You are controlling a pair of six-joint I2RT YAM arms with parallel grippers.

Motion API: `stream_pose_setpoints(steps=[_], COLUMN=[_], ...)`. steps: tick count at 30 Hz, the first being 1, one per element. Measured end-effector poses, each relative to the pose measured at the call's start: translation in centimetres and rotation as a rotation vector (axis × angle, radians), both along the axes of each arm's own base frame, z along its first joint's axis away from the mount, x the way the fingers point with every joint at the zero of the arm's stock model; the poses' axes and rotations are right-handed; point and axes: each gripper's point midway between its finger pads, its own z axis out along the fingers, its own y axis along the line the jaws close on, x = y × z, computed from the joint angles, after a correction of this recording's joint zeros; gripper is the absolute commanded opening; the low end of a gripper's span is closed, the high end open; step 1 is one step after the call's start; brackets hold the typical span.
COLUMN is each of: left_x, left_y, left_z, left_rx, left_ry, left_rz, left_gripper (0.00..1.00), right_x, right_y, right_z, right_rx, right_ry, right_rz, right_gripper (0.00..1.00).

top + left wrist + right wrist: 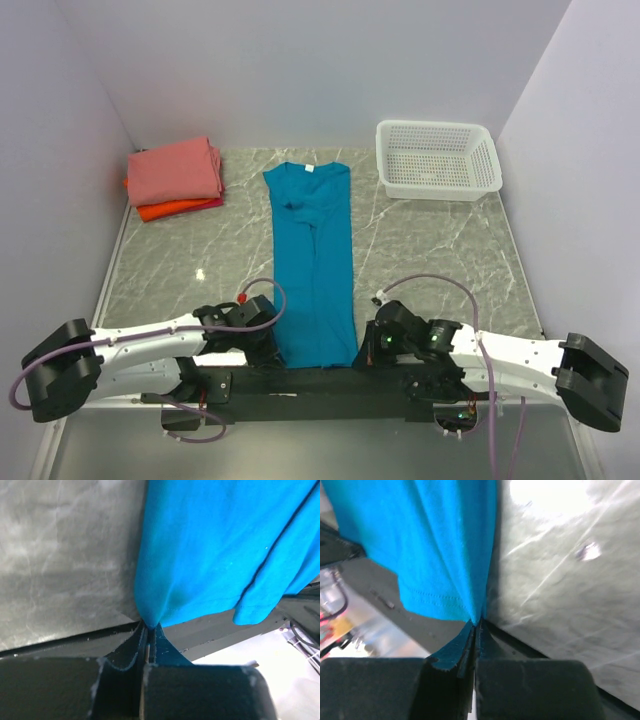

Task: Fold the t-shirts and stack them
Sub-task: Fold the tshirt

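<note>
A teal-blue t-shirt [313, 262] lies as a long narrow strip down the middle of the marble table, sleeves folded in, collar at the far end. My left gripper [274, 348] is shut on its near left hem corner; the left wrist view shows the teal-blue t-shirt [220, 550] pinched at the left gripper's [148, 628] tips. My right gripper [362, 356] is shut on the near right corner, and the teal-blue t-shirt [425, 550] bunches into the right gripper's [476, 624] closed tips. A stack of folded t-shirts [174, 175], salmon-pink over red and orange, sits at the far left.
A white mesh basket [437, 159] stands at the far right corner, with nothing visible in it. White walls close in the table on the left, back and right. The black mounting bar [310, 382] runs along the near edge under the shirt's hem.
</note>
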Motion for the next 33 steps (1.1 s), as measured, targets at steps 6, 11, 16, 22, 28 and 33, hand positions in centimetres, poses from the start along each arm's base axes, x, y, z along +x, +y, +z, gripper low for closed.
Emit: stream_pose_setpoints(steps=[6, 11, 16, 22, 28, 33], left_x=[-0.9, -0.2, 3.3, 10.0, 16.5, 21.7], left_y=[0.2, 0.6, -0.4, -0.7, -0.7, -0.7], left_z=[0.2, 0.9, 3.4, 6.7, 8.7, 10.9], left_rx=[0.011, 0.052, 0.047, 0.051, 0.083, 0.123], left_ry=[0.014, -0.018, -0.122, -0.293, -0.398, -0.490], left_rz=[-0.005, 0.004, 0.041, 0.142, 0.220, 0.260], left_gripper=[0.01, 0.01, 0.01, 0.01, 0.01, 0.01], right_x=[-1.2, 0.1, 4.7, 10.8, 16.6, 21.7], right_y=[0.4, 0.6, 1.6, 1.4, 1.4, 1.8], right_z=[0.3, 1.6, 5.8, 10.0, 12.4, 13.9], right_rx=[0.047, 0.030, 0.059, 0.027, -0.037, -0.111], right_ry=[0.043, -0.007, -0.157, -0.346, -0.462, -0.537], right_rz=[-0.008, -0.021, -0.079, -0.160, -0.221, -0.247], right_gripper=[0.00, 0.00, 0.00, 0.00, 0.00, 0.00])
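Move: The shut fingers of both hands already hold the shirt's two bottom corners at the table's near edge. The collar end lies about 55 cm ahead of the left hand and 5 cm to its right, and the folded stack about 50 cm ahead, 31 cm left. From the right hand the collar end is some 55 cm ahead and 12 cm left, the white basket about 56 cm ahead and 24 cm right; all are near hand height. Both hands keep their pinch on the bottom corners and, after easing back a centimetre, sweep together some 22 cm forward and 11 to 14 cm up, carrying the hem over the lying shirt towards the collar end, the right hand rising slightly more. On the way both wrists tip up about 30 degrees, so that the fingers swing outward, while the left hand also turns a little counter-clockwise and the right a little clockwise, and neither lets go. ##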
